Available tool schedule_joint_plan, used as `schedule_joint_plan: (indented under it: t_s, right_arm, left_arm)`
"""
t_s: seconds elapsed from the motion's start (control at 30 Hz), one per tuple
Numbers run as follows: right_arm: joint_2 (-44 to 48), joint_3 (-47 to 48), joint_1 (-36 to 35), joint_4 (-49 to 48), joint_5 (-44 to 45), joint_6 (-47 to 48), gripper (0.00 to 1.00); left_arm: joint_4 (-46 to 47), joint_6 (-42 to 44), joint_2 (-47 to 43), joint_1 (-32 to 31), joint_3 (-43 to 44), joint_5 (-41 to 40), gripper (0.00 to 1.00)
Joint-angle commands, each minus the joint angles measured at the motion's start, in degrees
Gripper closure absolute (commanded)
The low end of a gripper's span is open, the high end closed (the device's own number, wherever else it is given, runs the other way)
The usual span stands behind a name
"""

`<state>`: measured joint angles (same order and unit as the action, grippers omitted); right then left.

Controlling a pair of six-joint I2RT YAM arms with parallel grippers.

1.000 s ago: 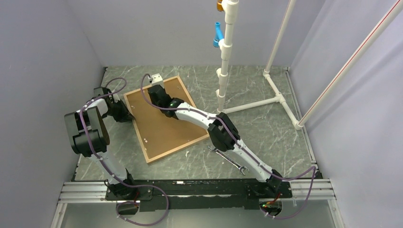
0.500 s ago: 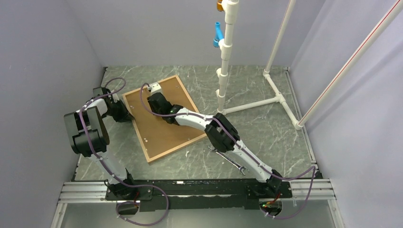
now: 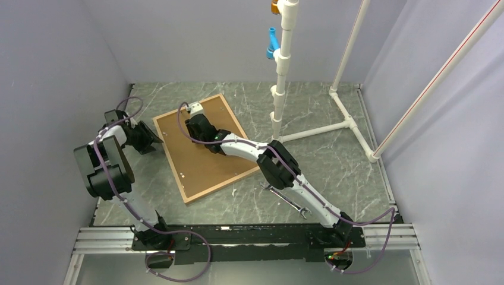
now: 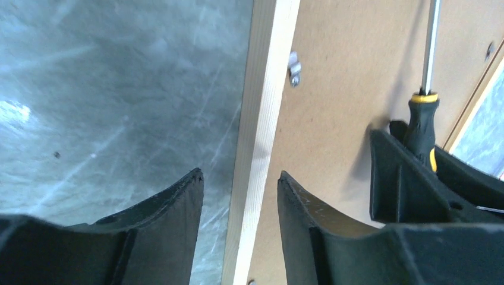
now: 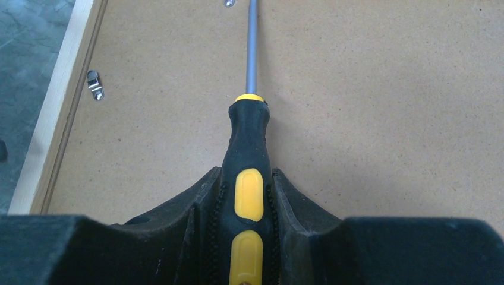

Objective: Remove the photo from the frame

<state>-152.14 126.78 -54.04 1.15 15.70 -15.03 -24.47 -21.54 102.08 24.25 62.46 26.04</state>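
Observation:
The frame [image 3: 209,189] lies face down on the table, its brown backing board [image 3: 199,154] up, so the photo is hidden. My left gripper [image 3: 152,137] is at the frame's left edge. In the left wrist view its jaws [image 4: 238,175] are open and straddle the light wood strip [image 4: 264,113], with a gap on each side. My right gripper [image 3: 191,119] hovers over the board's far part, shut on a black-and-yellow screwdriver [image 5: 249,178]. The screwdriver's shaft [image 5: 251,47] points along the board toward a metal clip [image 5: 229,3].
Another small metal clip [image 5: 94,85] sits by the frame's left strip. A wrench [image 3: 286,199] lies on the marble table right of the frame. A white pipe stand [image 3: 278,95] rises behind, its base pipes [image 3: 347,116] spreading right. Grey walls close in on all sides.
My left gripper's jaws have opened off the frame's left strip and the arm has drawn back a little to the left. The right gripper with the screwdriver shifted slightly over the board.

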Motion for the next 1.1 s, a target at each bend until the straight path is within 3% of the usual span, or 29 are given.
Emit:
schedule_joint_plan:
  t_s: [0.0,0.13,0.47,0.73,1.07]
  right_arm:
    - [3.4,1.2,0.7,-2.6,-2.5,-0.3,1.00]
    - [2.6,1.5,0.8,-2.5,-4.1,0.1,1.00]
    - [0.6,4.0,0.2,-3.0,-7.6,5.2,1.00]
    - [0.3,2.9,-0.7,-5.1,-11.9,15.2,1.00]
    - [-3.1,9.2,-1.3,1.0,-20.8,26.1,1.00]
  left_arm:
    - [2.8,-3.7,1.6,0.2,4.9,-3.8,0.47]
    - [1.6,-4.4,8.0,0.1,10.3,-2.9,0.47]
    - [0.9,-1.8,14.4,-0.7,14.5,0.1,0.48]
    - [1.8,-2.6,14.8,-1.6,15.1,2.3,0.50]
    - [-0.2,-1.1,15.7,-2.7,16.5,0.6,0.52]
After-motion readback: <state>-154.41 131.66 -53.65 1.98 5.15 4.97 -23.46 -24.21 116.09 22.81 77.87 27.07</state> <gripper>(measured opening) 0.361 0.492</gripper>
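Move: From the left hand, the stretch of the frame's left rail it is going for lies about 7 cm ahead, 1 cm left and 2 cm below. The frame's far-left corner is some 14 cm ahead and 4 cm left, and the left-rail clip 8 cm ahead. The right hand holds the screwdriver; its target, the far-rail clip, is roughly 10 cm ahead, 8 cm left and slightly lower, and the left-rail clip is level, about 16 cm left. Swinging the screwdriver's shaft leftwards against the far-rail clip, the right hand keeps its grip on the handle, turns nearly 20 degrees counter-clockwise with some roll, and shifts only about 2 cm left. Meanwhile the open left hand slides about 7 cm forward along the left rail towards the far-left corner, rises slightly, then sinks to straddle the rail by the left-rail clip, fingers still open. ##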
